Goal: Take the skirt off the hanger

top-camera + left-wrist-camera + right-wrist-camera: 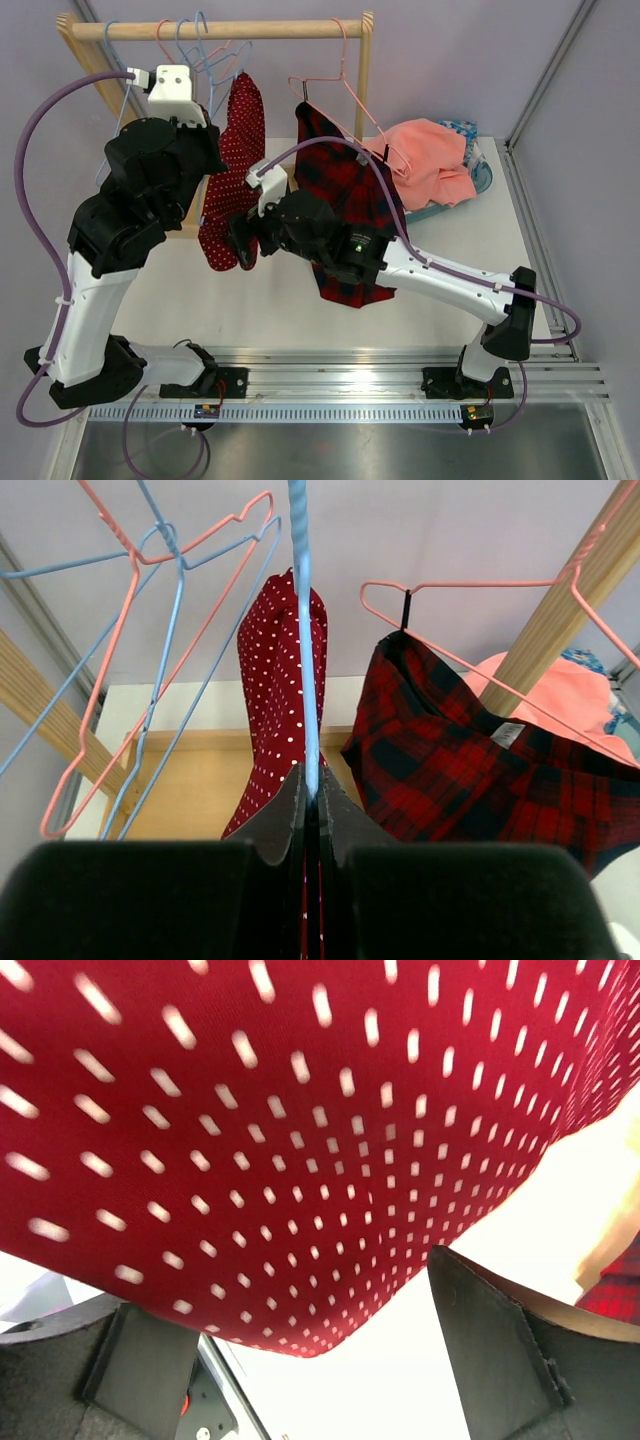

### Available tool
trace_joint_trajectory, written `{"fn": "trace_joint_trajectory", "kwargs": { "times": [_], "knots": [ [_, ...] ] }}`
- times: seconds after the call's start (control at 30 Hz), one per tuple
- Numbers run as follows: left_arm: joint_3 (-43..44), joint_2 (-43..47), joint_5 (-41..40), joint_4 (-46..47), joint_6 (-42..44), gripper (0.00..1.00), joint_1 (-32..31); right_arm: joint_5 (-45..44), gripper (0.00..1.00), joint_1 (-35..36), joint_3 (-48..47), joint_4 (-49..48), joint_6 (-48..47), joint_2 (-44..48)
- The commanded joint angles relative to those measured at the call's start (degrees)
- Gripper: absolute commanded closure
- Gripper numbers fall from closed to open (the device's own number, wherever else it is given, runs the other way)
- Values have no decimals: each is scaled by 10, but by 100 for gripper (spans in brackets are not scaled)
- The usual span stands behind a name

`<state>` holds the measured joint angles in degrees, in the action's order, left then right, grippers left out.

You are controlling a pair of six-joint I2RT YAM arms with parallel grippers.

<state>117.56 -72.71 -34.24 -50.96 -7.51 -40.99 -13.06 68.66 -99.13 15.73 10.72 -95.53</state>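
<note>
A red skirt with white dots (240, 150) hangs from a blue hanger (215, 70) on the wooden rack. My left gripper (312, 780) is shut on the blue hanger's wire (300, 630), just beside the skirt (275, 670). In the top view that gripper (215, 118) sits at the skirt's upper left. My right gripper (240, 245) is at the skirt's lower end. It stands open (315, 1345), and the dotted hem (300, 1140) hangs between its fingers without being clamped.
A red plaid garment (345, 190) hangs on a pink hanger (340, 90) just to the right. Empty pink and blue hangers (130, 580) hang on the rail (220, 30) to the left. A pink cloth (430, 160) lies at the back right.
</note>
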Motion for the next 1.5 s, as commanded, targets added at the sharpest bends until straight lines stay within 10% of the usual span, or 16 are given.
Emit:
{"fn": "trace_joint_trajectory", "kwargs": {
  "times": [0.0, 1.17, 1.47],
  "knots": [
    [11, 13, -27, 63, 31, 100, -3, -17, 5, 9, 25, -29, 14, 18],
    [87, -20, -42, 42, 65, 100, -3, -71, 6, 30, 25, -49, 5, -17],
    [101, -24, -44, 41, 71, 100, -3, -59, 76, 30, 42, -55, 11, -36]
  ]
}}
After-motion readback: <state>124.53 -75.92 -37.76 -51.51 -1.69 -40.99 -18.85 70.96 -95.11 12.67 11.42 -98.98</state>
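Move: The red dotted skirt hangs from the blue hanger in the left hand's fingers. From the right hand, its lower part near the hem is about 1 cm ahead, 2 cm to the left and 4 cm below; the plaid skirt hangs some 5 cm ahead, 18 cm to the right and 10 cm lower. The wooden tray lies on the table about 16 cm ahead, 5 cm left and 33 cm below. From the left hand, that same hem part is about 3 cm back, 6 cm right and 20 cm down. The right hand, its fingers wide open and pointing forward-left along the lower part of the red dotted skirt, sinks about 6 cm beside the hem, swinging back a couple of centimetres and forward again, then eases up and slightly left before its fingers close most of the way with the cloth near the hem between them. Meanwhile the left hand keeps its shut grip on the blue hanger, lifts it some 2.5 cm with a slight shift to the left and a roll of a few degrees, and then holds it still for the right hand's grasp. ##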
